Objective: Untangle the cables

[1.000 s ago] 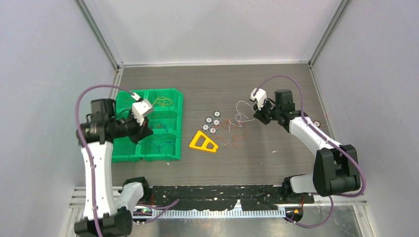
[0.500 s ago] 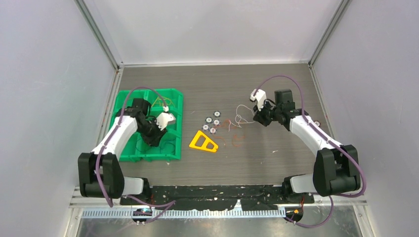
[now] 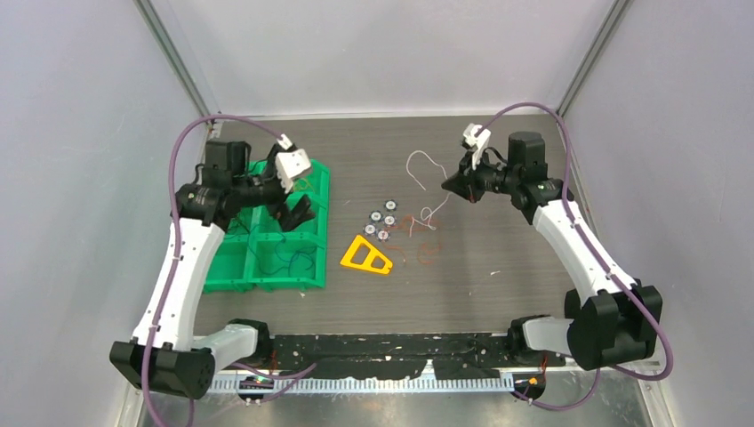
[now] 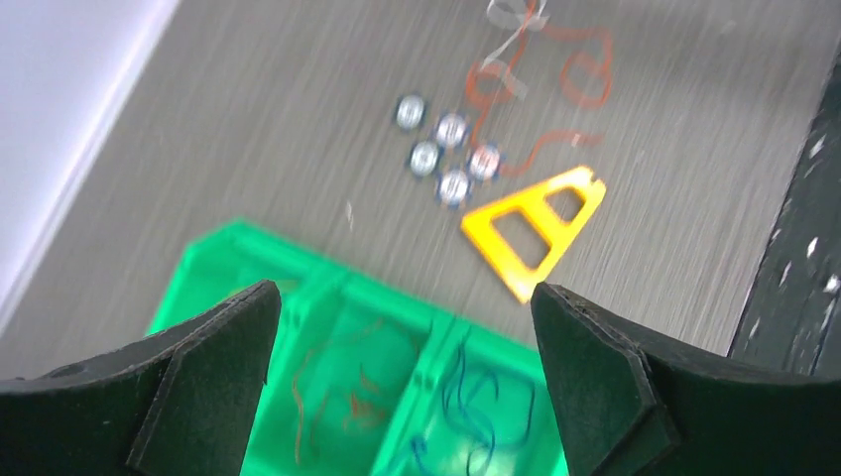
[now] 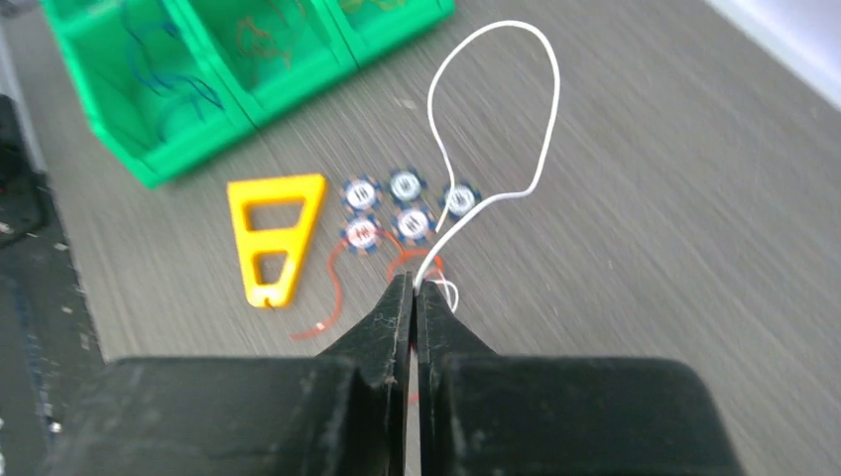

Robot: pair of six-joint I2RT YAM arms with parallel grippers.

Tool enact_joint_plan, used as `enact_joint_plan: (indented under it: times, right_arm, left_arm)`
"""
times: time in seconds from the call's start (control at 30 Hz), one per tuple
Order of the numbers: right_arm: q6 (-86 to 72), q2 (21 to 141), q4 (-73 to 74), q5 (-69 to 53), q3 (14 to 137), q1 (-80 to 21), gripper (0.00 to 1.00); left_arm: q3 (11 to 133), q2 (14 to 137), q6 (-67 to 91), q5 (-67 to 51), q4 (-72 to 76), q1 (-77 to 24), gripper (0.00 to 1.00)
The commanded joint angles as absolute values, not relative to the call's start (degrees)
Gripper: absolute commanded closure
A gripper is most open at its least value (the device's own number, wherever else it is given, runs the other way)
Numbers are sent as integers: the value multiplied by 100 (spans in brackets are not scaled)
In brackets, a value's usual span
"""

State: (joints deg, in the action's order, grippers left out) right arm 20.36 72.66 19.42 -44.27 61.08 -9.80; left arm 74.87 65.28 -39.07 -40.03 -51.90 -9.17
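My right gripper [image 3: 449,185] is shut on a thin white cable [image 3: 411,160] and holds it lifted above the table. In the right wrist view the white cable [image 5: 554,94] rises in a tall loop from the closed gripper [image 5: 415,284]. Orange-red cables [image 3: 420,245] lie curled on the table below, and the left wrist view also shows these orange-red cables [image 4: 580,74]. My left gripper [image 3: 297,212] hangs open and empty over the green bins [image 3: 222,271]. Between the open fingers [image 4: 198,377] I see blue cables [image 4: 476,397] and orange cables [image 4: 337,397] in separate compartments.
A yellow triangular piece [image 3: 365,256] lies just right of the bins. A cluster of small round blue-and-silver discs [image 3: 381,222] sits beside the loose cables. White walls close in the table on three sides, and a black strip runs along the near edge.
My left arm swung up over the bins and its gripper went from shut to wide open. My right gripper rose and drew back, pulling the white cable up from the pile.
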Motion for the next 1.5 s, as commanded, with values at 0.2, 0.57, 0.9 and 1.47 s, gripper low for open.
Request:
enact_joint_plan:
  times: [0.2, 0.57, 0.9, 1.47]
  right_arm:
    - [-210, 6800, 377, -5454, 7072, -1378, 95]
    - [-1835, 6753, -1147, -5197, 7500, -1483, 95]
    - [-1841, 6685, -772, -4973, 7159, -1261, 84]
    - [-529, 6668, -1788, -4681, 4961, -2048, 6]
  left_arm:
    - [8127, 7706, -1903, -4557, -1948, -2855, 0]
    - [8279, 8760, -1043, -4539, -383, -3693, 53]
    - [8244, 7865, -1135, -4198, -784, -3633, 100]
    - [9530, 8206, 951, -3274, -504, -3459, 100]
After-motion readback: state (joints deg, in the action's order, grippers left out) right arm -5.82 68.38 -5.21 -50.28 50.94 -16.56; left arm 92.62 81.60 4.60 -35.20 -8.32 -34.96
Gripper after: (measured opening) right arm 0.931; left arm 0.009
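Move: The left hand is empty and open. The white cable, already pinched in the shut right fingers, lies about 29 cm to the left hand's right, 6 cm ahead and 4 cm lower. Below the right hand, about 23 cm down, the red cable lies some 4 cm to its left and 3 cm ahead, and the chips about 12 cm left and 7 cm ahead. The yellow triangle is about 14 cm right of the left hand, 4 cm ahead and 27 cm down. The right hand carries the white cable up about 20 cm, fingertips tilting upward, while the open left hand sweeps some 22 cm to the right, nearly level, turning clockwise to come in under it and shut on the white cable below the right fingers. The left hand then keeps its pinch and raises the cable about 14 cm, tilting its fingertips up, as the right hand opens, lets go and sinks some 17 cm alongside the hanging part, staying wide open. ##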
